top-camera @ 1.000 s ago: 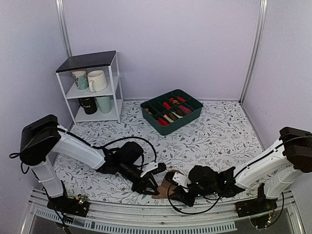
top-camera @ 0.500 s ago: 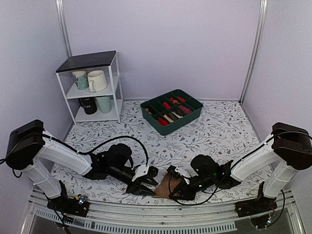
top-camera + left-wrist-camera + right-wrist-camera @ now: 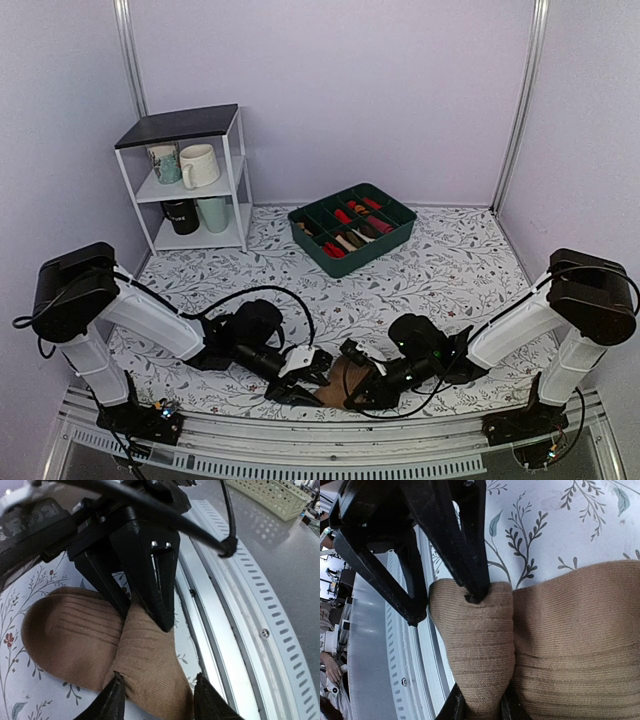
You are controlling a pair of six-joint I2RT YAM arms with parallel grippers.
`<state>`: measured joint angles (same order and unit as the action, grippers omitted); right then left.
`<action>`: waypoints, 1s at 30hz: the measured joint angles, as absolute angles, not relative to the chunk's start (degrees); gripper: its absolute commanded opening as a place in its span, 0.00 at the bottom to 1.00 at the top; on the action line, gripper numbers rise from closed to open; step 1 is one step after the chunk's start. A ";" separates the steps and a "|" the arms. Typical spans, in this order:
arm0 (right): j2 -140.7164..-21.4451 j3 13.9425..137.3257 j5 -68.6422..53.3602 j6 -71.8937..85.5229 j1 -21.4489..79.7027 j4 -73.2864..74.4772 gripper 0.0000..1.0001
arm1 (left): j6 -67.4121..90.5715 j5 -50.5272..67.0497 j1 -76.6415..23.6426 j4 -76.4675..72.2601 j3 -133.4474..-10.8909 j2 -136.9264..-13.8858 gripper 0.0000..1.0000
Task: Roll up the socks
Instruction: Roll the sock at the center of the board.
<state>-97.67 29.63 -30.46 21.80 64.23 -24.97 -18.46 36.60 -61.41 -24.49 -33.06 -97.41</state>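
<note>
The tan-brown knit socks (image 3: 336, 388) lie bunched at the table's near edge, between the two grippers. In the right wrist view my right gripper (image 3: 480, 707) is shut on a rounded fold of the socks (image 3: 480, 645). My left gripper (image 3: 160, 700) faces it from the other side, open, its fingers straddling the same fold of the socks (image 3: 150, 660). One left finger (image 3: 476, 587) presses into the end of the fold. The other left finger (image 3: 412, 612) stands clear over the rail. From above, the left gripper (image 3: 303, 386) and right gripper (image 3: 358, 383) nearly meet.
The metal rail (image 3: 300, 445) of the table's near edge runs just below the socks. A green divided tray (image 3: 395, 232) with rolled socks sits at the back centre. A white shelf (image 3: 190, 180) with mugs stands at the back left.
The left gripper has stayed by the socks and its jaws have widened. The right gripper has stayed low over the table, holding the socks.
</note>
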 measured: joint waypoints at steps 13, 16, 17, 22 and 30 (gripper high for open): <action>-98.41 29.76 -33.89 21.89 62.65 -24.93 0.15 | -18.35 34.89 -62.22 -21.74 -36.91 -101.38 0.40; -98.78 29.91 -35.53 21.85 61.95 -24.69 0.15 | -17.96 34.20 -62.65 -21.65 -37.36 -101.95 0.44; -98.94 30.06 -36.03 21.85 61.76 -24.51 0.15 | -17.72 33.95 -62.81 -21.67 -37.45 -102.13 0.45; -99.72 30.79 -38.06 21.63 61.04 -23.83 0.15 | -16.91 33.52 -63.11 -22.11 -37.60 -102.76 0.46; -99.79 31.18 -39.81 21.17 60.71 -22.37 0.15 | -15.70 33.95 -63.11 -21.96 -39.33 -104.60 0.06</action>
<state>-99.79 31.18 -39.81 21.17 60.71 -22.37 -15.70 33.95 -63.11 -21.96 -39.33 -104.60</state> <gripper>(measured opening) 0.152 0.178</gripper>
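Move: The rolled end of the sock lies just to the left hand's right, its middle about 4 cm right and 3 cm below, level front to back. The right fingers already grip its other end, with that same middle some 4 cm to their left at about their own height. From the left hand, the unrolled flat part lies roughly 5 cm forward, 6 cm right and 4 cm down; the metal rail runs about 7 cm behind and 5 cm below. The left fingers pinch the left end of the sock roll: still half open, the hand eases about 2 cm down and 2 cm right onto it, straddles it and shuts firmly only near the end. The right hand keeps its pinch on the other end, all but in place, rolling slightly by under 10 degrees. ##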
